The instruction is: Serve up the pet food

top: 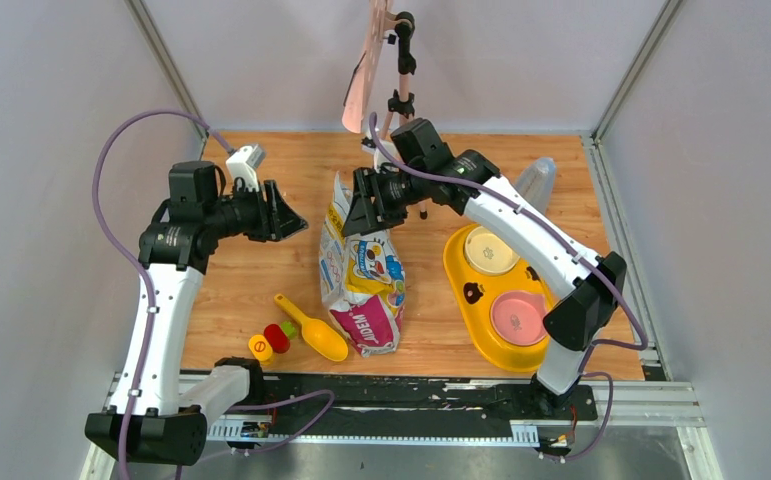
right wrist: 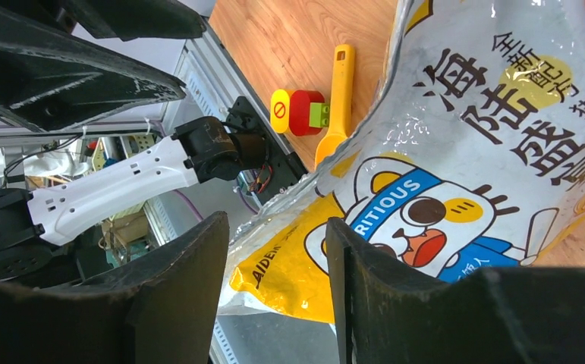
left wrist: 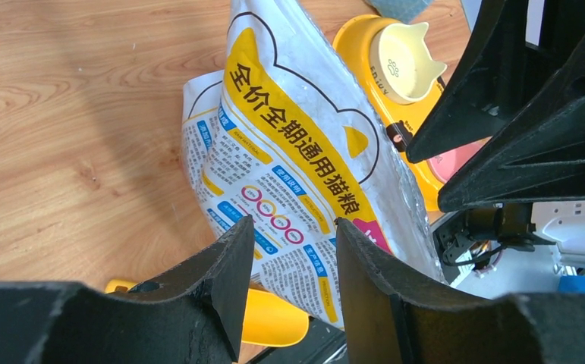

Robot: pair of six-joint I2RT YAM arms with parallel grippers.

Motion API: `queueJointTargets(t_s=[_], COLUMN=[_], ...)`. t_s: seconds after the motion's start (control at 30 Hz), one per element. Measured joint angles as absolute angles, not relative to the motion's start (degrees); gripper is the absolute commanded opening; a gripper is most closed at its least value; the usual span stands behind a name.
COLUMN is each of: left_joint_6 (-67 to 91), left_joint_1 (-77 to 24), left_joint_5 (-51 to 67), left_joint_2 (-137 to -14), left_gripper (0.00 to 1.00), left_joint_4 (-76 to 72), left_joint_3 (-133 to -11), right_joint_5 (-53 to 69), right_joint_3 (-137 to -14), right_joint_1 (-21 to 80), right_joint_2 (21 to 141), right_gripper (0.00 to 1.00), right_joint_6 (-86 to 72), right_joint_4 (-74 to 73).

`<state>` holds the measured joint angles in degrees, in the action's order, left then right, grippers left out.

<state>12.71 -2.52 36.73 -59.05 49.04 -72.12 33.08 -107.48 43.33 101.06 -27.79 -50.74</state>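
Note:
A bag of pet food shows in every view. The white, pink and yellow printed bag point(top: 363, 285) lies in the middle of the wooden table, its top end raised toward the back. My left gripper point(top: 296, 222) hovers just left of the bag's top. In the left wrist view it point(left wrist: 293, 221) is open, with the bag point(left wrist: 297, 136) beyond the gap. My right gripper point(top: 357, 222) hangs over the top of the bag from the right. In the right wrist view it point(right wrist: 275, 220) is open above the bag's printed face point(right wrist: 486, 152), gripping nothing. A yellow scoop point(top: 311, 328) lies left of the bag.
A yellow double feeder point(top: 466, 290) sits right of the bag, holding a cream bowl point(top: 490, 250) and a pink bowl point(top: 517, 316). A small red, yellow and green piece point(top: 271, 340) lies by the scoop. A grey object point(top: 536, 182) stands at the back right. A stand point(top: 401, 70) rises at the back.

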Motion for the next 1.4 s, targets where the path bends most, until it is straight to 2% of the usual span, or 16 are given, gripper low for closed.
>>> queueJointTargets(t_s=[0.1, 0.33, 0.53, 0.87, 1.4], left_joint_6=[12.62, 12.62, 12.64, 12.67, 12.67], left_joint_1=[-2.52, -2.52, -2.52, -2.52, -2.52], left_joint_5=[36.71, 36.56, 36.34, 36.34, 36.45], left_joint_2=[-59.05, -59.05, -59.05, -59.09, -59.09], left_gripper=[0.52, 0.52, 0.53, 0.53, 0.54], left_joint_4=[49.08, 49.45, 49.47, 49.43, 49.43], left_joint_3=[-71.61, -71.42, -71.18, -70.26, -69.76], right_joint_5=[32.88, 30.17, 29.17, 29.58, 37.91], right_joint_3=[-107.70, -108.79, -107.59, -106.00, -102.76], right_joint_1=[43.40, 43.70, 43.70, 43.70, 42.72], right_joint_2=[101.47, 103.44, 103.18, 101.80, 100.64], right_gripper=[0.51, 0.40, 0.35, 0.34, 0.24], right_joint_6=[-28.18, -28.45, -28.38, -28.36, -28.16], right_joint_4=[-50.17, -50.41, -50.30, -49.91, -48.58])
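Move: From the right hand, at the pet food bag's top, the middle of its top edge lies roughly 4 cm ahead, 2 cm to the left and 3 cm below. The yellow scoop is on the table about 9 cm back and 10 cm left, the red-and-yellow toy some 12 cm back and 18 cm left, both about 27 cm below. From the waiting left hand the same bag edge is about 4 cm ahead, 9 cm to the right and 4 cm below. Dipping about 2 cm at the near end of the bag's top edge, the right hand first eases a little over 1 cm forward, then draws back some 2.5 cm while staying low, its fingers narrowing from half to about a quarter open around the edge. The left hand, half open and clear of the bag, sinks a bit under 2 cm. ##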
